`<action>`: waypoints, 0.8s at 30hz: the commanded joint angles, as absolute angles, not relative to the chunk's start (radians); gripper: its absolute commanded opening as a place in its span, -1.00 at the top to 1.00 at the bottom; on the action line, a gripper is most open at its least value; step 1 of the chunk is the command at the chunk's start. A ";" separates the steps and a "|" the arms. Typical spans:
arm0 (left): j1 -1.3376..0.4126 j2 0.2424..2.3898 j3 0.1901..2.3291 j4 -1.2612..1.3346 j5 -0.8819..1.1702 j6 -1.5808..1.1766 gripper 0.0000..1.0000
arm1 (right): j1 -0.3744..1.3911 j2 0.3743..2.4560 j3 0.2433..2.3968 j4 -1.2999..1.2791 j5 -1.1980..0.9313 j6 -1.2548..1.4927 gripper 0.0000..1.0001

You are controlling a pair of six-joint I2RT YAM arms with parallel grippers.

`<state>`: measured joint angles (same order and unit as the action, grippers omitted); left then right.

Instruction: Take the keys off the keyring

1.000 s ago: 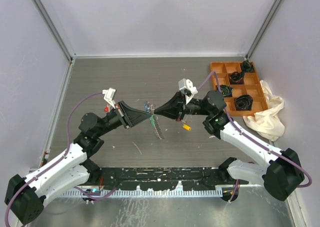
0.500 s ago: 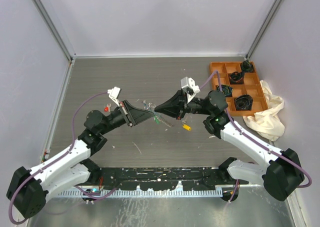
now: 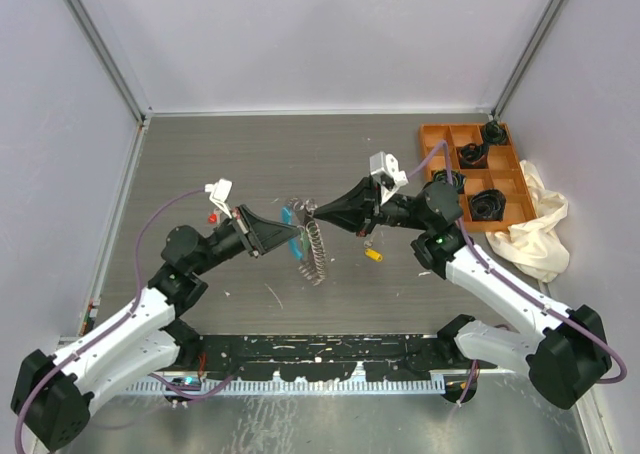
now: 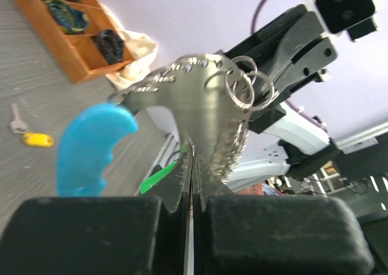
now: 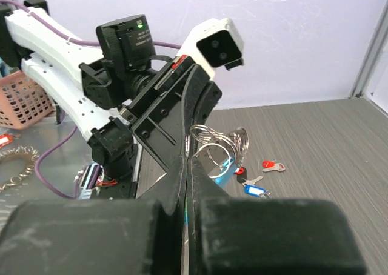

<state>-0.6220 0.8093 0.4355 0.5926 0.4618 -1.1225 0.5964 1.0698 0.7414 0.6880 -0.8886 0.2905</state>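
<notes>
The keyring [image 3: 316,252], a silvery toothed metal piece with several split rings [image 4: 245,87] and a light-blue plastic piece [image 4: 91,145], hangs above the table between both grippers. My left gripper [image 3: 297,239] [image 4: 189,160] is shut on a green key, with the key's head [image 4: 159,177] beside its fingers. My right gripper [image 3: 315,214] [image 5: 187,159] is shut on one of the split rings [image 5: 215,143]. On the table lie loose keys: a red one [image 5: 273,165], a blue one [image 5: 254,191] and a yellow one [image 3: 373,255].
An orange compartment tray [image 3: 440,134] holding dark bundles stands at the back right, with a cream cloth [image 3: 540,229] beside it. A red key [image 3: 212,217] lies near the left arm. White walls close in the grey table on three sides.
The left gripper swung in toward the right one and came back. The keyring now hangs down between the tips, and the light-blue piece has swung up into view.
</notes>
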 commanded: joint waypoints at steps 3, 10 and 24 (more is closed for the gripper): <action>-0.555 0.724 0.413 0.240 0.365 -0.970 1.00 | 0.564 1.039 0.774 0.573 -0.836 0.171 0.98; -0.409 0.684 0.448 -0.109 0.132 -0.816 1.00 | 0.547 1.051 0.852 0.269 -0.796 -0.040 0.98; 0.016 1.333 0.578 0.225 0.275 -0.997 1.00 | 0.528 1.217 1.216 -0.364 -0.666 -0.430 0.99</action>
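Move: The blue-tagged key in the pile on the table, where I am taking the green-tagged key, lies about 18 cm to the left of my left hand, some 12 cm ahead and 26 cm below. The red-tagged key at the near side of the pile is 6 cm farther left of the blue one and 3 cm nearer me; the far red-tagged key is also 6 cm left of the blue one but 5 cm farther out. From my right hand, the blue-tagged key is about 21 cm left, 12 cm ahead and 31 cm down. Keeping the green-tagged key pinched, I sweep my left hand away from the keyring, down, left and forward over some 30 cm towards the key pile, swinging the fingers from pointing right to pointing forward and down. My right hand keeps hold of the keyring, moving about 7 cm forward and then also sinking, while its left-pointing fingers tip down. ##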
